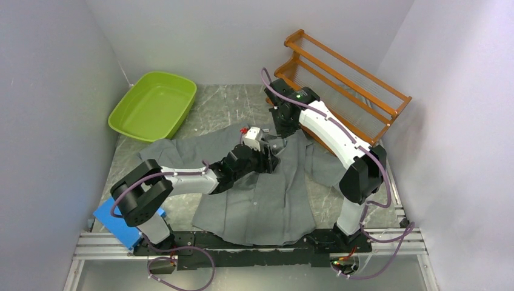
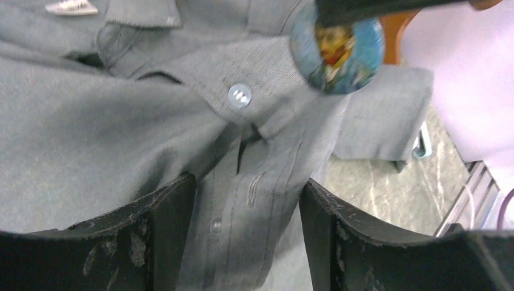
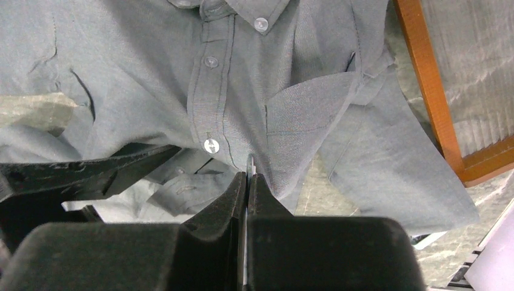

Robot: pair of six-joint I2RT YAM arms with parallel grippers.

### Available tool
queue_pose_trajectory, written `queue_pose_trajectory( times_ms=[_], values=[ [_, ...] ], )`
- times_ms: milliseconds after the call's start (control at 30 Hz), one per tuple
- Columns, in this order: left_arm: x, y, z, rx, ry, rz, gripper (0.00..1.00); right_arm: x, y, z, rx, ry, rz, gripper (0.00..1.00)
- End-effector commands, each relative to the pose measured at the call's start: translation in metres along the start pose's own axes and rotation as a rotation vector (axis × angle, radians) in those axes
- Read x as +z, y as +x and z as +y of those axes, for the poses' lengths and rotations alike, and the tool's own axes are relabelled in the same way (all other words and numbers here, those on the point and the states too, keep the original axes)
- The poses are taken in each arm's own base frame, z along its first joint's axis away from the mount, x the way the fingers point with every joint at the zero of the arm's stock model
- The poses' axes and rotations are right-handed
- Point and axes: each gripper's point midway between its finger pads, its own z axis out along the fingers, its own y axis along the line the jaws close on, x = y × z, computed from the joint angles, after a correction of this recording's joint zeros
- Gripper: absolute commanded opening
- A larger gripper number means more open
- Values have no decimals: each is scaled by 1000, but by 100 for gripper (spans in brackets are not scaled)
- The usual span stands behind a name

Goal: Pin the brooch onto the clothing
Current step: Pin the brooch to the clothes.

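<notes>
The clothing [image 1: 260, 194], a dark-grey button-up shirt, lies spread on the table, collar toward the far side. My right gripper [image 3: 248, 177] is shut on the brooch [image 2: 337, 56], a round badge with a painted bearded portrait. Only a thin pale edge of the brooch [image 3: 250, 162] shows between its pads. In the left wrist view the badge hangs just above the collar area, right of a pale button [image 2: 240, 95]. My left gripper [image 2: 247, 188] is open. Its fingers straddle the shirt's button placket [image 2: 254, 200] without closing on it. From above, both grippers meet near the collar [image 1: 276, 148].
A green plastic tub [image 1: 154, 104] sits at the far left. A wooden rack [image 1: 345, 79] stands at the far right, close behind the right arm. A blue box [image 1: 118, 221] lies by the left arm's base. Grey walls close in on both sides.
</notes>
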Motion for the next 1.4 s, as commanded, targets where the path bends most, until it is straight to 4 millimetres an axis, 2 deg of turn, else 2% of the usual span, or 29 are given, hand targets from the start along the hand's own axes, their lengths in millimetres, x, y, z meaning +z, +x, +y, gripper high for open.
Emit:
queue_pose_trajectory(
  times_ms=[0,67,133,300,433,800,1167,1333,1367],
  values=[
    [1,-2,-3,-14,9,-36,67,0,3,-2,-10,10,14,0],
    [-1,0,1,-13,-5,-37,64,2,4,-2,-14,12,21,0],
    [-2,2,7,-7,-30,-31,56,3,4,0,-17,6,26,0],
    [-5,7,19,0,-83,-25,29,6,5,-4,-26,30,36,0],
    [-7,12,26,-5,-109,-14,4,8,6,-9,-30,63,46,0],
    [-11,17,44,-20,-213,2,3,2,1,-28,-31,175,38,0],
    [-12,31,66,-27,-319,36,3,-7,-11,-12,-4,78,-21,0],
    [-13,29,65,-11,-329,36,3,-7,-10,-11,-8,65,-25,0],
    [-12,25,61,1,-313,30,8,-7,-10,-10,-8,63,-21,0]
  ],
)
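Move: The shirt's raised front fold lies between my left hand's open fingers, about 2 cm below and 1 cm to the left of their midpoint. From this hand, the placket button is roughly 5 cm ahead, 3 cm to the right and 3 cm lower, and the brooch some 4 cm ahead, 6 cm right and 3 cm higher. My right hand already holds the brooch, with the chest cloth straight below, about 4 cm down. I sink my left hand around the fold, shut its fingers to pinch the cloth, then ease it left and further down, away from the brooch, ending about 4 cm lower and 3 cm left while turning some 10 degrees counter-clockwise. Meanwhile my right hand keeps its hold and lowers the brooch about 2 cm towards the chest cloth, then hovers there with a slight rock of the wrist. ##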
